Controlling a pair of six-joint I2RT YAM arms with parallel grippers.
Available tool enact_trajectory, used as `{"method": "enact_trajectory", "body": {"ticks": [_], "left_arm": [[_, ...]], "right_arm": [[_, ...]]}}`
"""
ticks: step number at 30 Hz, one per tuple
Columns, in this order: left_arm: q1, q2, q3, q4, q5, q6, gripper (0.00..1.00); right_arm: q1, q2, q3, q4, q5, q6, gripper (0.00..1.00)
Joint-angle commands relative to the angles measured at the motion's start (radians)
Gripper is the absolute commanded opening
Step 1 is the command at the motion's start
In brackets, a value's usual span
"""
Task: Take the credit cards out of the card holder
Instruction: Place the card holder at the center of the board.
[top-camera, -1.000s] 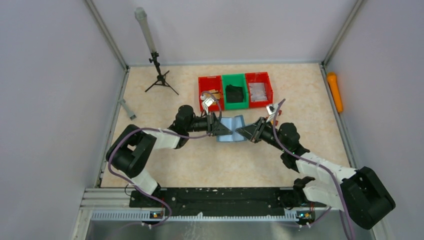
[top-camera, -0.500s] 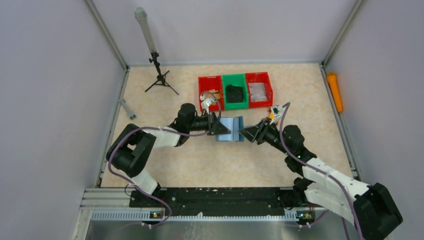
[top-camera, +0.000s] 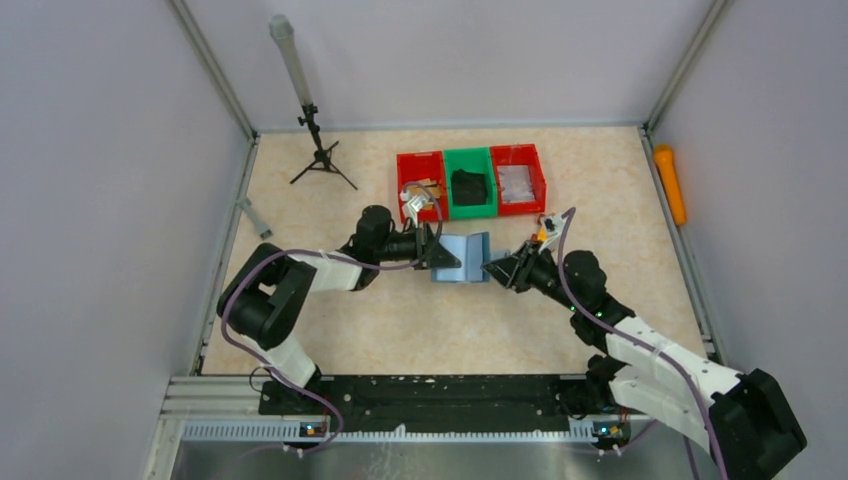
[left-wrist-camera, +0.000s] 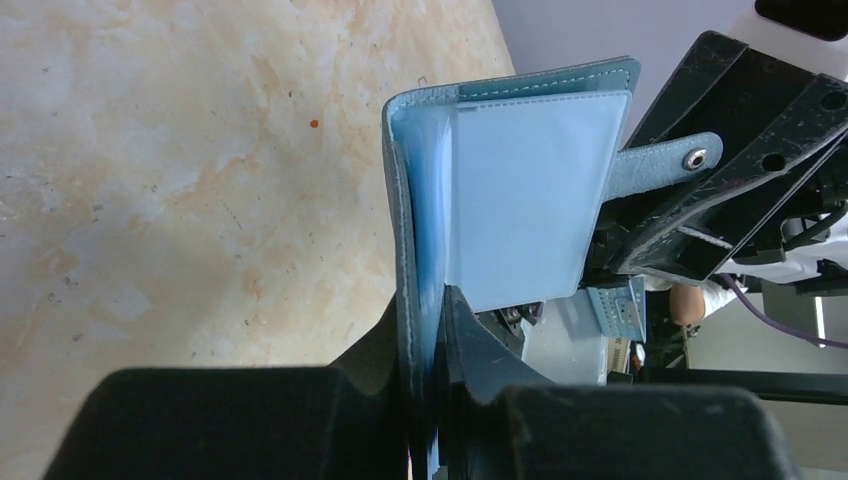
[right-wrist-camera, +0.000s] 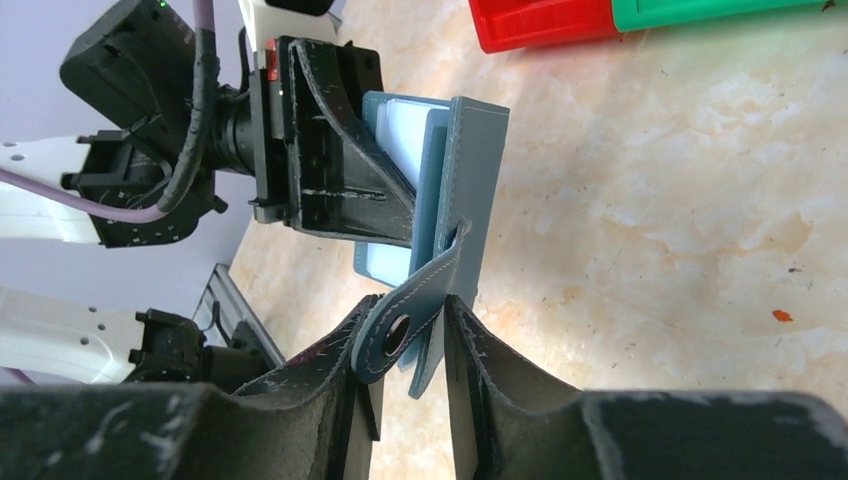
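The slate-teal card holder (top-camera: 463, 258) is held off the table, spread open between the two arms. My left gripper (left-wrist-camera: 425, 300) is shut on its left cover (left-wrist-camera: 405, 200), seen edge-on. Pale blue sheets (left-wrist-camera: 525, 200) fill the inside, and I cannot tell credit cards from sleeves. My right gripper (right-wrist-camera: 412, 305) has its jaws apart around the right cover's edge (right-wrist-camera: 478, 190) and the closure tab (right-wrist-camera: 405, 325). The tab leans on one finger, and floor shows in the gap. From above, the left gripper (top-camera: 440, 258) and right gripper (top-camera: 490, 266) face each other.
Behind the holder stand a red bin (top-camera: 421, 185), a green bin (top-camera: 469, 202) with a black lump (top-camera: 468, 187), and another red bin (top-camera: 518, 178). A small tripod (top-camera: 318, 150) stands at the back left. An orange object (top-camera: 670, 183) lies by the right wall.
My right gripper went from shut to jaws apart and drew back a little to the right. The left gripper and the holder stayed where they were.
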Motion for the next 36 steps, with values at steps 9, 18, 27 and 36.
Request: {"method": "enact_trajectory", "body": {"ticks": [9, 18, 27, 36], "left_arm": [[-0.019, 0.019, 0.052, 0.047, 0.036, 0.000, 0.00], [-0.052, 0.032, 0.083, 0.014, 0.049, 0.029, 0.00], [-0.053, 0.034, 0.127, -0.142, 0.034, 0.111, 0.35], [-0.053, 0.064, 0.136, -0.124, 0.074, 0.094, 0.39]], "right_arm": [[0.011, 0.103, 0.033, 0.105, -0.073, 0.014, 0.09], [0.011, 0.209, 0.061, 0.182, -0.159, 0.039, 0.04], [0.011, 0.108, 0.082, -0.044, 0.033, -0.037, 0.00], [0.011, 0.125, 0.103, -0.172, 0.029, -0.100, 0.00]]}}
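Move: The card holder hangs half open above the board between the hands. Its middle is about 2 cm right of the left fingertips and 1 cm ahead, and its strap some 8 cm to their right. From the right hand, the strap lies just ahead and 1 cm left, about 2 cm below; the holder's middle is 6 cm left, 2 cm ahead. The green tray stands roughly 18 cm ahead and 5 cm left of the right hand, the right red tray 19 cm ahead and 5 cm right. The card holder's strap is pinched by the right fingers, which close as that hand sinks and slips about 2.5 cm left towards the holder; then it draws back right some 3 cm and sinks on, about 4 cm down in all, tilting roughly 10 degrees. The left hand, still gripping its cover, eases about 1.5 cm right and slightly down, then opens its fingers around the cover late on. ##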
